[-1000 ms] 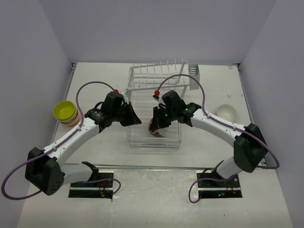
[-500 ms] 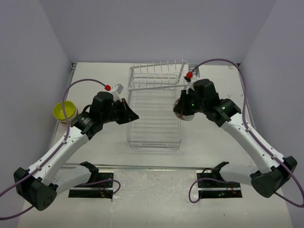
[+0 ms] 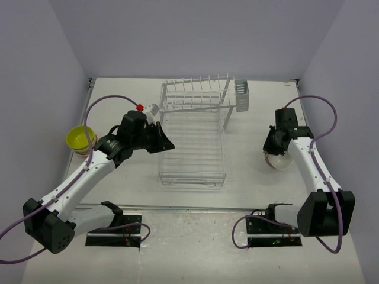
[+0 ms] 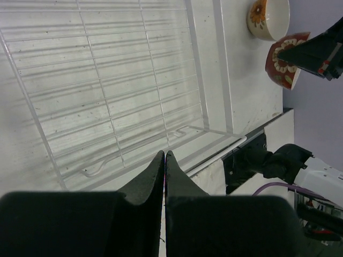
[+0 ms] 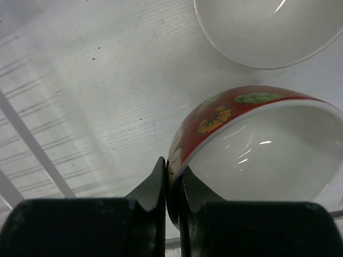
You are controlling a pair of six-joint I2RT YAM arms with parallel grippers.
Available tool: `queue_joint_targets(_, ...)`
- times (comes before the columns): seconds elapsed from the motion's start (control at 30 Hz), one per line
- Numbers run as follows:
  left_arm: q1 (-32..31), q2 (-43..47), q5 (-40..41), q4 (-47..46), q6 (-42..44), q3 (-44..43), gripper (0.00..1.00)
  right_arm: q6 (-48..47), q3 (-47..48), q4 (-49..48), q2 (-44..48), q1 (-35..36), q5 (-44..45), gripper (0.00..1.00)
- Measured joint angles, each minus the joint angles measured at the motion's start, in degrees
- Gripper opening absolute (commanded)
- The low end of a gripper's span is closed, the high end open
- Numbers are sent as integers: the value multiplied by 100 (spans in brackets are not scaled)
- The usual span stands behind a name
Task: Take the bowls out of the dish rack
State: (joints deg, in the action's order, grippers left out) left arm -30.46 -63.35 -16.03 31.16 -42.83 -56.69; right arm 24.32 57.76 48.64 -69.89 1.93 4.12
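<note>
The white wire dish rack (image 3: 192, 155) stands mid-table with no bowl on its grid tray (image 4: 107, 80). My right gripper (image 3: 273, 148) is shut on the rim of the dark red flowered bowl (image 5: 252, 144). It holds the bowl low over the table at the right (image 3: 279, 161), beside a cream bowl (image 5: 268, 32) that the arm mostly hides from above. Both bowls show in the left wrist view, the cream one (image 4: 268, 19) and the red one (image 4: 284, 59). My left gripper (image 4: 164, 155) is shut and empty at the rack's left edge (image 3: 167, 144). A lime-yellow bowl (image 3: 80, 138) tops a stack at far left.
The rack's raised tines (image 3: 198, 94) and cutlery basket (image 3: 242, 97) stand at the back. The bowl stack (image 3: 87, 151) sits near the left wall. Arm bases and cables lie along the near edge (image 3: 266, 228).
My right arm has lifted the dark red bowl off the rack tray and swung it right to the cream bowl. My left arm has risen slightly and stays shut.
</note>
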Motion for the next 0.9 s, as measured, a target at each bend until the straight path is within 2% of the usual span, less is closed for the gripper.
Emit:
queue_joint_targets(0.37,0,-155,-20,170,317,-289,0,81,4,-20,-990,-627,216,0)
queue_joint_targets(0.7,0,-155,-13,332,501,-308,1,306,-57,-59,-1928,-796,529,0)
queue_joint_targets(0.83,0,-177,-4,450,621,-382,2,350,-57,-61,-2017,-813,660,0)
queue_joint_targets(0.87,0,-190,-4,466,658,-407,3,358,-57,-68,-2026,-817,675,4)
queue_joint_targets(0.9,0,-210,-4,476,675,-433,4,374,-57,-76,-2048,-828,688,13)
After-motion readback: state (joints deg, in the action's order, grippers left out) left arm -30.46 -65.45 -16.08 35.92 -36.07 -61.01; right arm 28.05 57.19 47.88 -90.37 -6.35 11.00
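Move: The right hand holds the red flowered bowl by its rim. The bare table spot it is taken to lies about 10 cm to the hand's right, 4 cm back and 12 cm below. The white bowl already on the table stands about 8 cm ahead and 9 cm right; the dish rack's middle is some 30 cm left and 6 ahead, both roughly 10 cm lower. From the left hand, the spot lies some 47 cm to the right, about level in reach and 20 cm below. Keeping its pinch on the rim of the red flowered bowl, the right hand sinks about 9 cm while carrying the bowl some 6 cm to the right, down to the table spot just on the near side of the white bowl, easing off as it gets low. On the way the wrist tips the fingers some 20 degrees nearer to straight down and turns a little clockwise, bringing the bowl level, and the fingers don't let go. ##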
